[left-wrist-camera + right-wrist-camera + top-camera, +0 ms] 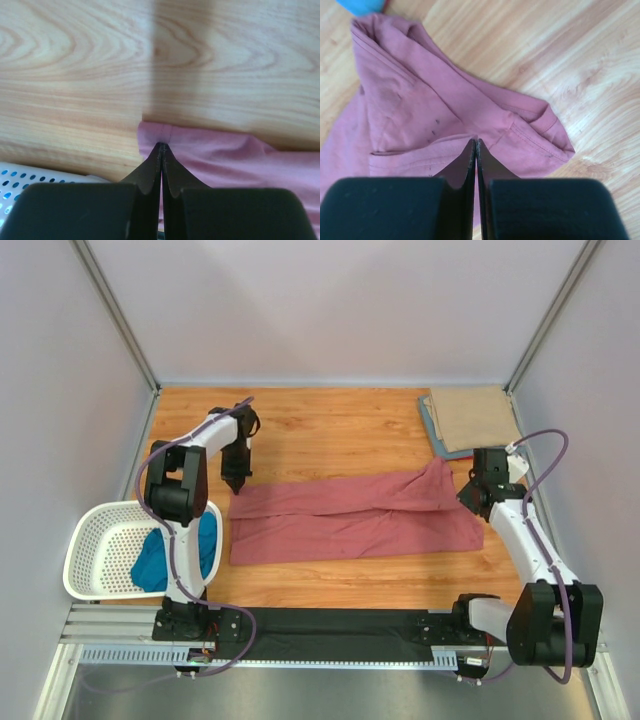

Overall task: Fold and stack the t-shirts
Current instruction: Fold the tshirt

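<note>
A dusty rose-red t-shirt (pixel 350 525) lies spread in a long band across the middle of the wooden table. My left gripper (pixel 236 483) is at its far-left corner. In the left wrist view that gripper (pixel 161 145) is shut on the hem of the pink cloth (pixel 235 155). My right gripper (pixel 466 498) is at the shirt's bunched right end. The right wrist view shows it (pixel 476 141) shut on a fold of the shirt (pixel 420 100) beside a sleeve. A tan t-shirt (pixel 472 418) lies folded on a grey-blue one (pixel 432 428) at the back right.
A white perforated basket (pixel 95 540) stands at the near left with a teal blue t-shirt (pixel 155 560) inside; its rim (pixel 30 175) shows in the left wrist view. A black mat (pixel 340 625) lies along the near edge. Grey walls enclose the table.
</note>
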Controlling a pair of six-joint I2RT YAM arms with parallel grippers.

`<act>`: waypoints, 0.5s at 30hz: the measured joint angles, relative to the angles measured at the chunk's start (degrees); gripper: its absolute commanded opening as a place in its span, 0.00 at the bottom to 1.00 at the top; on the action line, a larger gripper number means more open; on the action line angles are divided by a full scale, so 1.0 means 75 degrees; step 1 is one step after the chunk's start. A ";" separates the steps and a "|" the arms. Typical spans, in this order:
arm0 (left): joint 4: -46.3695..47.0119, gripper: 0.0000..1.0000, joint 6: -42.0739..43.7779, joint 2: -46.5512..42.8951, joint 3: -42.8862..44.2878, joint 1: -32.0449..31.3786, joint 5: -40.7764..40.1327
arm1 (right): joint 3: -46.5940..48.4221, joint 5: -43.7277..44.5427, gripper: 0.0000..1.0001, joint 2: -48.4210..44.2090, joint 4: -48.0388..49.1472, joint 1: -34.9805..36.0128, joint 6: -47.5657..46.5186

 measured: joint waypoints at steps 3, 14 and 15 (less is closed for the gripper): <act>-0.0047 0.00 0.0015 0.0111 0.0082 0.0000 -0.0128 | 0.0309 0.0061 0.00 -0.0026 -0.0067 -0.0169 -0.0047; -0.0064 0.00 -0.0044 0.0111 0.0117 0.0044 -0.0303 | -0.0819 -0.0076 0.00 -0.0032 -0.0064 -0.0857 -0.0044; -0.0082 0.01 -0.0044 0.0111 0.0137 0.0047 -0.0300 | -0.0889 -0.0146 0.01 0.0012 -0.0064 -0.0857 -0.0038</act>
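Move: The shut left fingertips are down on the t-shirt's far left corner, whose tip is about 1 cm ahead and 1 cm left, with the basket some 18 cm left and 14 cm back. The right gripper holds a raised fold; the t-shirt's near right corner lies roughly 5 cm back, 4 cm right and 8 cm below. From the right hand, the bunched sleeve is 14 cm ahead, 5 cm left, and the folded stack 25 cm ahead, 2 cm right. Keep the right gripper shut on the fold: lift it a touch more, swing it right, then draw it back and down about 4 cm each way, ending some 2 cm to the right, towards the t-shirt's near right corner. Meanwhile ease the left gripper barely 1 cm left, low at the table, its fingers shut. ##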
